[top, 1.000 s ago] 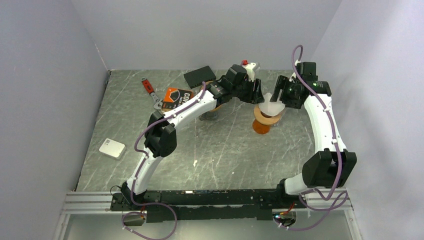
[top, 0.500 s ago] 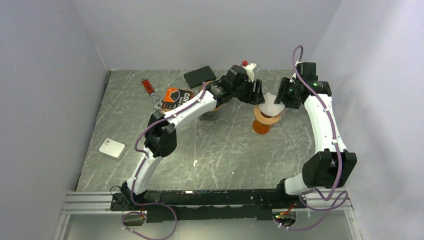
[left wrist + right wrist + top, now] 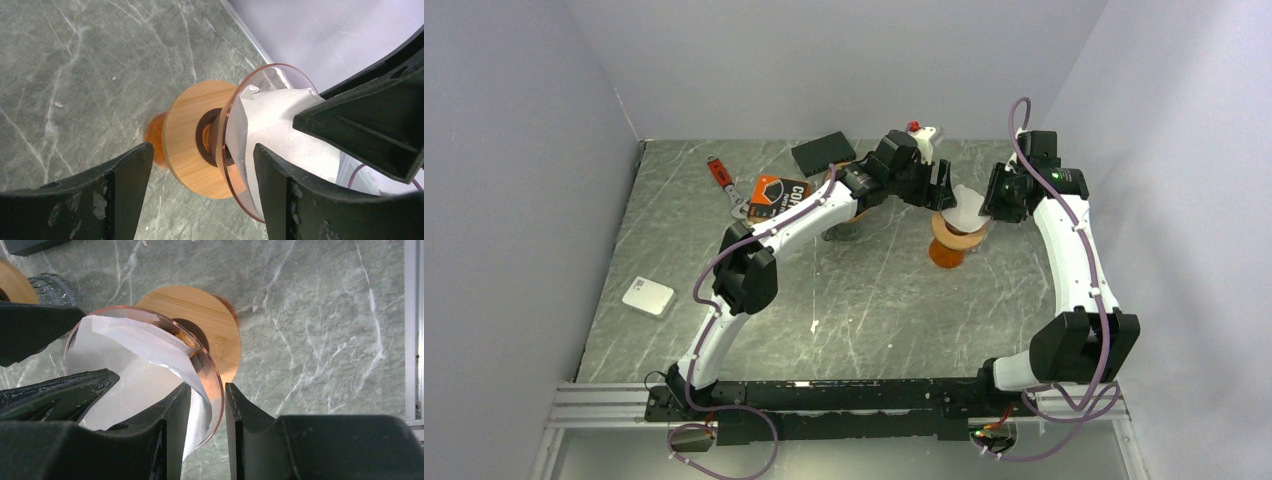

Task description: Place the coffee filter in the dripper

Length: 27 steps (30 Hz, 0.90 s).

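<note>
The dripper point(image 3: 948, 243), an orange glass cone on a wooden collar point(image 3: 192, 135) and orange base, stands at the back of the table. The white coffee filter point(image 3: 965, 208) sits inside the cone, one edge folded over the rim point(image 3: 135, 365). My left gripper point(image 3: 941, 190) is open, its fingers straddling the cone's left side point(image 3: 202, 149) without gripping. My right gripper point(image 3: 991, 205) is at the cone's right side. Its part-open jaws point(image 3: 207, 387) stand around the filter's edge and the glass rim, one finger inside the cone and one outside.
A black box point(image 3: 823, 153), a coffee bag point(image 3: 779, 190) and a red-handled tool point(image 3: 718, 172) lie at the back left. A glass jar point(image 3: 844, 230) stands under the left arm. A small white box point(image 3: 648, 296) lies at the left. The side walls stand close.
The right gripper has moved onto the cone's rim and narrowed its jaws around filter and glass. The left gripper's jaws have widened.
</note>
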Each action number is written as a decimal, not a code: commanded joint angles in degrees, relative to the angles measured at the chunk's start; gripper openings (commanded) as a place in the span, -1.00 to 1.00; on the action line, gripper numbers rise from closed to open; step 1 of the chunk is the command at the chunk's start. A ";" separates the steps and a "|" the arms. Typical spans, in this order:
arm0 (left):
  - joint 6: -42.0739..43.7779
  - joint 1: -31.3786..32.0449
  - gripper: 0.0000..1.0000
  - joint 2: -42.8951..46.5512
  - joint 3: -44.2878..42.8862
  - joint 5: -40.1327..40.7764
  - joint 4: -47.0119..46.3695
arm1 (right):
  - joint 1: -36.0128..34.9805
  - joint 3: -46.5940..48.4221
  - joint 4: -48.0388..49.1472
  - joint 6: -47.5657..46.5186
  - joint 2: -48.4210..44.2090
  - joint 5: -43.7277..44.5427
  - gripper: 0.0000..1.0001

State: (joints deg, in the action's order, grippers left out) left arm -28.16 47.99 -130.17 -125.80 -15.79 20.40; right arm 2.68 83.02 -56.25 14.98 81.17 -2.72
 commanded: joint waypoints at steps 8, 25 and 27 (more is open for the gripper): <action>1.47 0.31 0.90 5.74 0.36 -0.72 -1.79 | -0.04 1.08 -0.51 -1.71 -3.48 1.74 0.02; 6.01 -6.39 0.99 24.07 15.65 -1.57 -8.44 | 0.06 8.64 4.89 0.97 -5.89 -3.46 0.75; 6.70 -8.67 0.99 26.62 18.45 -0.87 -7.88 | 0.07 8.38 6.68 1.70 -7.07 -2.97 0.85</action>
State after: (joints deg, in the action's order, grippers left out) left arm -23.57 43.46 -109.43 -111.26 -16.86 13.93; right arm 2.70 88.97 -54.92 14.90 77.58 -5.39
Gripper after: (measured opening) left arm 0.994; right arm 0.886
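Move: The white filter in the clear dripper lies some 5 cm to the right hand's left, about 1 cm ahead and 2 cm lower; that hand's fingers straddle the right rim. From the left hand the filter is roughly 4 cm to the right, 4 cm back and a little lower. The dripper's middle is straight under the filter, about 3 cm down, and the orange server some 14 cm under it. A second dripper with a brown filter stands about 24 cm to the filter's left and 4 cm farther out. The right hand eases back about half a centimetre, then spreads its nearly closed fingers wide to clear the filter's edge at the right rim and rises some 6 cm, its fingertips tilting up about 10 degrees. The left hand opens the rest of the way beside the left rim and withdraws from the filter, lifting about 12 cm and swinging some 8 cm left with its fingertips tipping up. ##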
